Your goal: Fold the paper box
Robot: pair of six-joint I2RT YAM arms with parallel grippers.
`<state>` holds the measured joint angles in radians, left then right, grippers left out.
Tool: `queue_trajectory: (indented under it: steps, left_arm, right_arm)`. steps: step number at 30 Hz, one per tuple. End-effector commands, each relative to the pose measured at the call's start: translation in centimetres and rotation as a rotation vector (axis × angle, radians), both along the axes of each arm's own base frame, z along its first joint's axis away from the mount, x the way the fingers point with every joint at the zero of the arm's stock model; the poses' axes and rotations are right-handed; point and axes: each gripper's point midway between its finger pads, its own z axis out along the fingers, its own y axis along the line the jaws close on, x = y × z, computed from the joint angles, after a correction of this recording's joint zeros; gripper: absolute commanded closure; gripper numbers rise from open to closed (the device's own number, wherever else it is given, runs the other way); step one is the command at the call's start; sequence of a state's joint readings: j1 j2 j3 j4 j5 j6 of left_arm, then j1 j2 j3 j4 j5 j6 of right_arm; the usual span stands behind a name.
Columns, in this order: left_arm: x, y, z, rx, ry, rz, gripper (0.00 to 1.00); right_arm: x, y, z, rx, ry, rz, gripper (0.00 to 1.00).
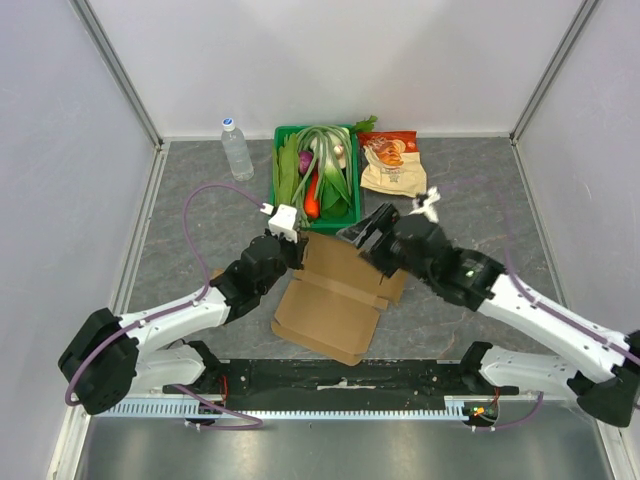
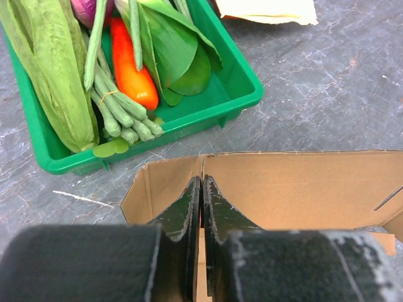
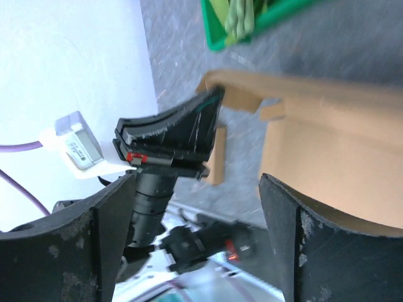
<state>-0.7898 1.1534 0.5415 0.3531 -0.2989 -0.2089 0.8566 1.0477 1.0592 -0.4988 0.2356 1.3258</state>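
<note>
The brown cardboard paper box (image 1: 335,300) lies partly unfolded in the middle of the table, with its far wall raised. My left gripper (image 1: 290,246) is at the box's far left corner, and in the left wrist view the left gripper (image 2: 201,184) is shut on a thin upright cardboard wall of the box (image 2: 296,189). My right gripper (image 1: 367,233) hovers open at the box's far right side and holds nothing. In the right wrist view the right gripper (image 3: 198,182) has wide-apart fingers that frame the box (image 3: 340,157) and the left gripper's black fingers (image 3: 182,129).
A green tray (image 1: 357,200) full of vegetables stands just behind the box, close to both grippers; its rim (image 2: 189,119) is right ahead of the left fingers. A water bottle (image 1: 237,150) stands at the back left. A snack bag lies at the back right.
</note>
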Motion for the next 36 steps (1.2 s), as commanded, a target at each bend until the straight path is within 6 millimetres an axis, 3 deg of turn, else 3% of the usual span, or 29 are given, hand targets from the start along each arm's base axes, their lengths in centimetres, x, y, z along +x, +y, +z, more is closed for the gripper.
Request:
queue_trajectory:
  steps: [1, 6, 11, 16, 20, 34, 36]
  left_arm:
    - [0.5, 0.3, 1.6, -0.073, -0.041, 0.059, 0.91]
    - [0.3, 1.0, 2.2, -0.102, -0.053, 0.083, 0.92]
    - [0.0, 1.6, 2.8, -0.128, -0.074, 0.100, 0.92]
    - [-0.3, 2.3, 3.2, -0.169, -0.095, 0.123, 0.92]
    - [-0.5, 2.3, 3.1, -0.170, -0.097, 0.117, 0.92]
    - [-0.6, 2.0, 3.3, -0.183, -0.106, 0.117, 0.92]
    - [-0.7, 1.8, 3.4, -0.184, -0.107, 0.114, 0.92]
  right_arm:
    - [0.5, 4.5, -0.7, 0.403, 0.233, -0.272, 0.16]
    - [1.1, 5.3, -3.6, 0.477, 0.309, -0.389, 0.20]
    - [2.4, 1.9, -5.2, 0.549, 0.261, -0.572, 0.29]
    - [2.8, -0.6, -6.4, 0.595, 0.248, -0.685, 0.32]
    - [4.0, -2.3, -5.8, 0.601, 0.211, -0.727, 0.33]
    - [5.7, 0.1, -6.5, 0.628, 0.268, -0.706, 0.41]
    - [5.8, 0.5, -6.7, 0.638, 0.272, -0.701, 0.47]
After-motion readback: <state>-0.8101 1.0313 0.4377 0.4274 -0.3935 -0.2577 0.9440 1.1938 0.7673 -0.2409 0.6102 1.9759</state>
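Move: The upper edge of the box wall, near its right end, lies some 4 cm ahead of the right hand, 3 cm to its right and 11 cm below. From the left hand, already pinching this wall's upper edge, that end is about 16 cm to the right, 1 cm back and nearly level. The green basket's middle stands about 23 cm ahead of the left hand, 4 cm to its right and 12 cm lower. Downward about 10 cm in all, the right hand first swings left some 5 cm, then back to the right and forward to the right end of the box wall, turning about 30 degrees clockwise. Its open fingers narrow partway around the upper edge without shutting. The left hand keeps its pinch and draws the wall about 2 cm left, slightly up and back. ##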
